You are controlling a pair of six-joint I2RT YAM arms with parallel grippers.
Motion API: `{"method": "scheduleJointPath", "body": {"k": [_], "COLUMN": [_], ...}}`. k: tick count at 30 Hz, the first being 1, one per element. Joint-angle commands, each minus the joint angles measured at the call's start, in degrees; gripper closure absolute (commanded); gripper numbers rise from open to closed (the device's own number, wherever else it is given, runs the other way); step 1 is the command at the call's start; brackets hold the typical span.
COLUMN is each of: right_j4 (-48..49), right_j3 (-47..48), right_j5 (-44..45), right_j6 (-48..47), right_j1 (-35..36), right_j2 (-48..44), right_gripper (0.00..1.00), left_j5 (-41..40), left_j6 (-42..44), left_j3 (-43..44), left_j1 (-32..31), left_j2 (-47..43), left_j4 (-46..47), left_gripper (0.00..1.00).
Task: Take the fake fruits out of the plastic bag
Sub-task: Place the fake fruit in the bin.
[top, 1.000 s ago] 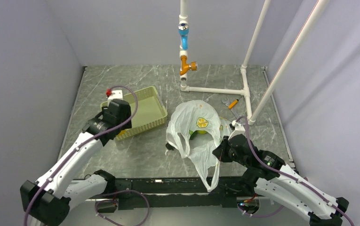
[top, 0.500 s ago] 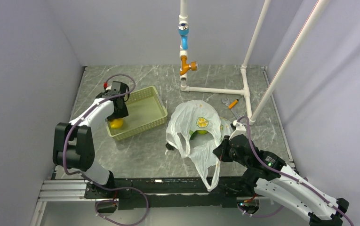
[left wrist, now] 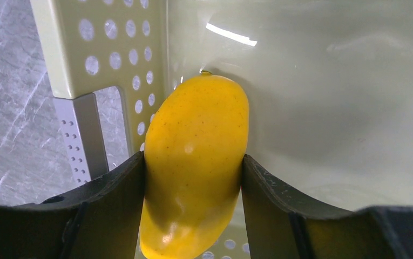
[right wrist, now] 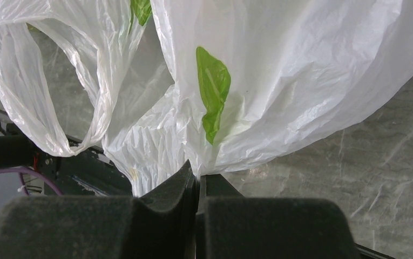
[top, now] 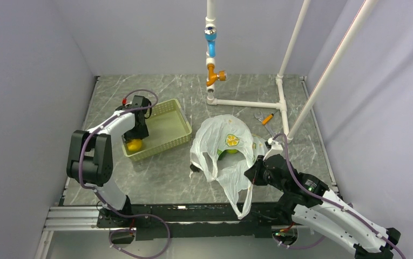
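Observation:
A yellow mango (left wrist: 196, 156), one of the fake fruits, sits between my left gripper's (left wrist: 193, 172) fingers (left wrist: 120, 189), which press on both its sides. It is low inside the near-left corner of the pale green basket (top: 166, 125); from above the mango (top: 134, 144) shows under the left gripper (top: 137, 136). The plastic bag (top: 221, 137) lies crumpled at the table's middle, with a green fruit (top: 227, 153) showing in its mouth. My right gripper (right wrist: 197, 178) is shut on the bag's (right wrist: 301, 81) edge, at its near right side (top: 254, 174). Other fruits are hidden.
A white pipe frame (top: 282, 102) with a blue valve (top: 210, 38) and an orange valve (top: 214, 74) stands at the back. A small orange-and-black screwdriver (top: 267, 118) lies beside it. The bag's loop handle (top: 242, 199) hangs over the table's near edge.
The left arm has folded back and carried the mango down into the basket's near-left corner. The right gripper and the bag have stayed still.

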Motion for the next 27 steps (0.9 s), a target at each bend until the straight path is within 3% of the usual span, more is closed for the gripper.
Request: {"method": "scheduleJointPath", "body": {"k": [1,8,15,18,21,25,27], "right_j4": [2.35,2.35,2.29,2.48,2.76,3.18,3.23], "right_j3": [1.33,1.36,1.42,1.26,1.21,1.09,1.12], "right_j5": [0.85,0.74,0.56,0.64,0.53,0.20,-0.02], "right_j6": [-0.41,-0.49,-0.53,-0.54,-0.59,-0.80,-0.97], "right_j1": [0.14,0.10,0.16,0.12,0.13,0.05,0.06], "right_j2": [-0.80,-1.18,-1.42,-1.49,-1.01,-0.30,0.02], "right_gripper": [0.97,0.97,0.97,0.97,0.97,0.97,0.97], "left_j5": [0.39,2.93,7.70,17.01,31.30,53.75,56.42], "left_j6": [-1.20,0.24,2.31,3.19,1.91,-6.38,-11.29], "left_j3": [1.86,3.30,4.94,2.52,-5.46,-20.66,-26.56], "left_j1": [-0.28,-0.28,-0.28,-0.28,-0.28,-2.04,-7.96], "left_j2": [-0.51,-2.68,-9.26,-17.65,-27.90,-40.27,-45.29], "left_j4": [-0.74,-1.87,-4.28,-1.81,5.00,22.58,32.74], "left_gripper": [0.43,0.20,0.19,0.21,0.20,0.18,0.18]}}
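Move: The left hand holds the yellow fruit right between its fingers, low in the bin's near-left corner; the bin's middle lies about 7 cm ahead, 8 cm to its right and 2 cm lower. The open bag is roughly 37 cm to this hand's right and 2 cm nearer the base, with a green fruit inside. From the right hand, the yellow fruit lies some 46 cm left, 17 cm ahead and 7 cm lower. Staying low at first, the left hand opens its fingers and lets go of the yellow fruit, then draws up out of the bin with gathering speed. It rises some 13 cm, swinging about 11 cm right and finally 5 cm back towards the bag, while the wrist turns some 50 degrees so the fingers tilt from down towards the bag. The right hand stays put, still pinching the bag's edge. ##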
